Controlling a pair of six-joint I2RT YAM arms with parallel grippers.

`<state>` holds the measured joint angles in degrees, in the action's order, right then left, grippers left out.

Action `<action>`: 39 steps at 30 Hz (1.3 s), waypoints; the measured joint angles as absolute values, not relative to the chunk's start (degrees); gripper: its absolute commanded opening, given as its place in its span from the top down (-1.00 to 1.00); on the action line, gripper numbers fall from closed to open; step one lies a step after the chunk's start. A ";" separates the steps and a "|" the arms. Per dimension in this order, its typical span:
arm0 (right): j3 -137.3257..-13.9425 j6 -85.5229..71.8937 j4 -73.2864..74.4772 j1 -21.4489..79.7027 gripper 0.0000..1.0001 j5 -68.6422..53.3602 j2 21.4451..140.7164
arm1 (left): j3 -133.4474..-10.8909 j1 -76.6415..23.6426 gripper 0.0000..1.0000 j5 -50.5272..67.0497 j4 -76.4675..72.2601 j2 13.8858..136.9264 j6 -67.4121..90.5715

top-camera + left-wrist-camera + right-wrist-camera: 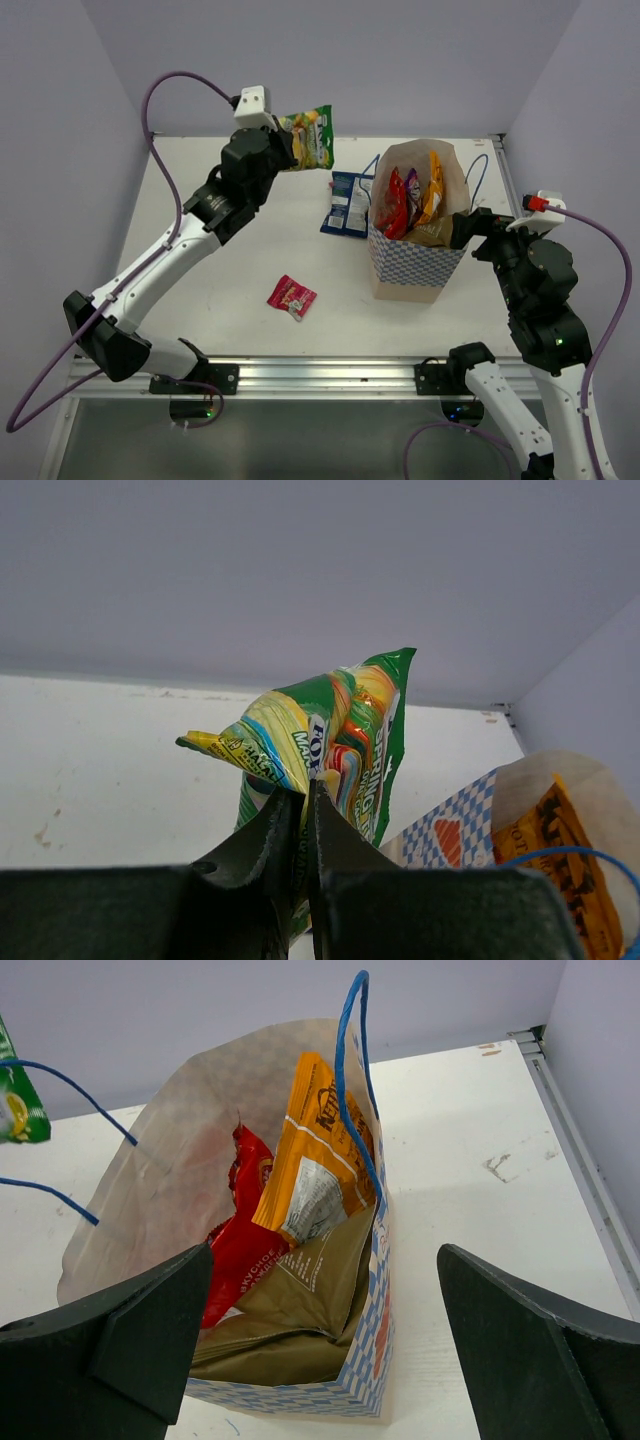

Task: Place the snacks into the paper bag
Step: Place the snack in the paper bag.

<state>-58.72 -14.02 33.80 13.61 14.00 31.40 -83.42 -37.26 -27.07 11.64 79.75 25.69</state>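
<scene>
My left gripper [283, 137] [308, 792] is shut on the bottom edge of a yellow-green snack packet [312, 136] [330, 730], held high over the table's back left of the paper bag [415, 265] [470, 820]. The bag stands upright and open, with red [393, 207] [245, 1235], purple [411, 185] and orange [433, 190] [320, 1155] packets inside, and a brown one [300, 1305]. A dark blue packet [347, 203] lies against the bag's left side. A small pink-red packet [291, 296] lies nearer the front. My right gripper [466, 228] [325, 1250] hangs open over the bag's right edge, holding nothing.
The bag's thin blue cord handles [355, 1080] stick up near my right gripper. A metal rail [320, 375] runs along the table's front edge. Walls close the table in at the back and both sides.
</scene>
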 measured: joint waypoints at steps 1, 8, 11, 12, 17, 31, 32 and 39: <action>-58.72 -14.04 33.80 13.61 -0.97 14.00 31.40 | -83.79 -38.20 1.00 -27.94 9.91 79.75 24.82; -58.72 -14.02 33.80 13.67 -0.96 14.02 31.31 | -85.71 -41.91 1.00 -30.68 -1.41 80.07 20.29; -58.70 -14.02 33.80 13.80 -0.97 14.02 31.03 | -87.15 -42.96 1.00 -31.40 -4.29 81.23 18.46; -58.72 -14.02 33.80 13.82 -0.97 14.00 30.94 | -87.77 -43.64 1.00 -31.81 -5.28 81.80 17.56; -58.72 -14.02 33.80 13.82 -0.96 14.02 30.72 | -90.02 -49.04 1.00 -33.32 -9.56 85.03 11.40; -58.57 -14.04 33.80 13.82 -0.96 14.02 30.72 | -96.16 -59.86 1.00 -36.38 -17.41 92.20 -3.77; -58.57 -14.04 33.80 13.82 -0.97 14.02 30.72 | -96.88 -60.34 1.00 -36.64 -17.43 92.84 -4.21; -58.48 -14.02 33.80 13.82 -0.97 14.04 30.65 | -106.96 -62.67 1.00 -40.77 -10.83 101.14 -5.78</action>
<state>-58.48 -14.02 33.80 13.82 14.04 30.65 -106.96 -62.67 -40.77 -10.83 101.14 -5.78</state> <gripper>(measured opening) 0.985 0.096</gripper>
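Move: The left hand, already gripping the green snack packet in the air, has the paper bag's middle about 25 cm to its right, some 11 cm back and roughly 24 cm below. The blue packet lies on the table about 12 cm right of this hand and 4 cm farther out; the small red packet lies about 17 cm back and level sideways, both some 37 cm down. From the waiting right hand the bag is about 6 cm ahead, 8 cm left and 21 cm below. Keeping its pinch on the green packet, the left hand first climbs steeply, nearly 9 cm with only a little rightward travel, while its fingers tip upwards by some 25 degrees. It then swings right towards the paper bag, about 19 cm in all, drawing back around 5 cm, turning slightly clockwise and starting to sink a little at the end. ##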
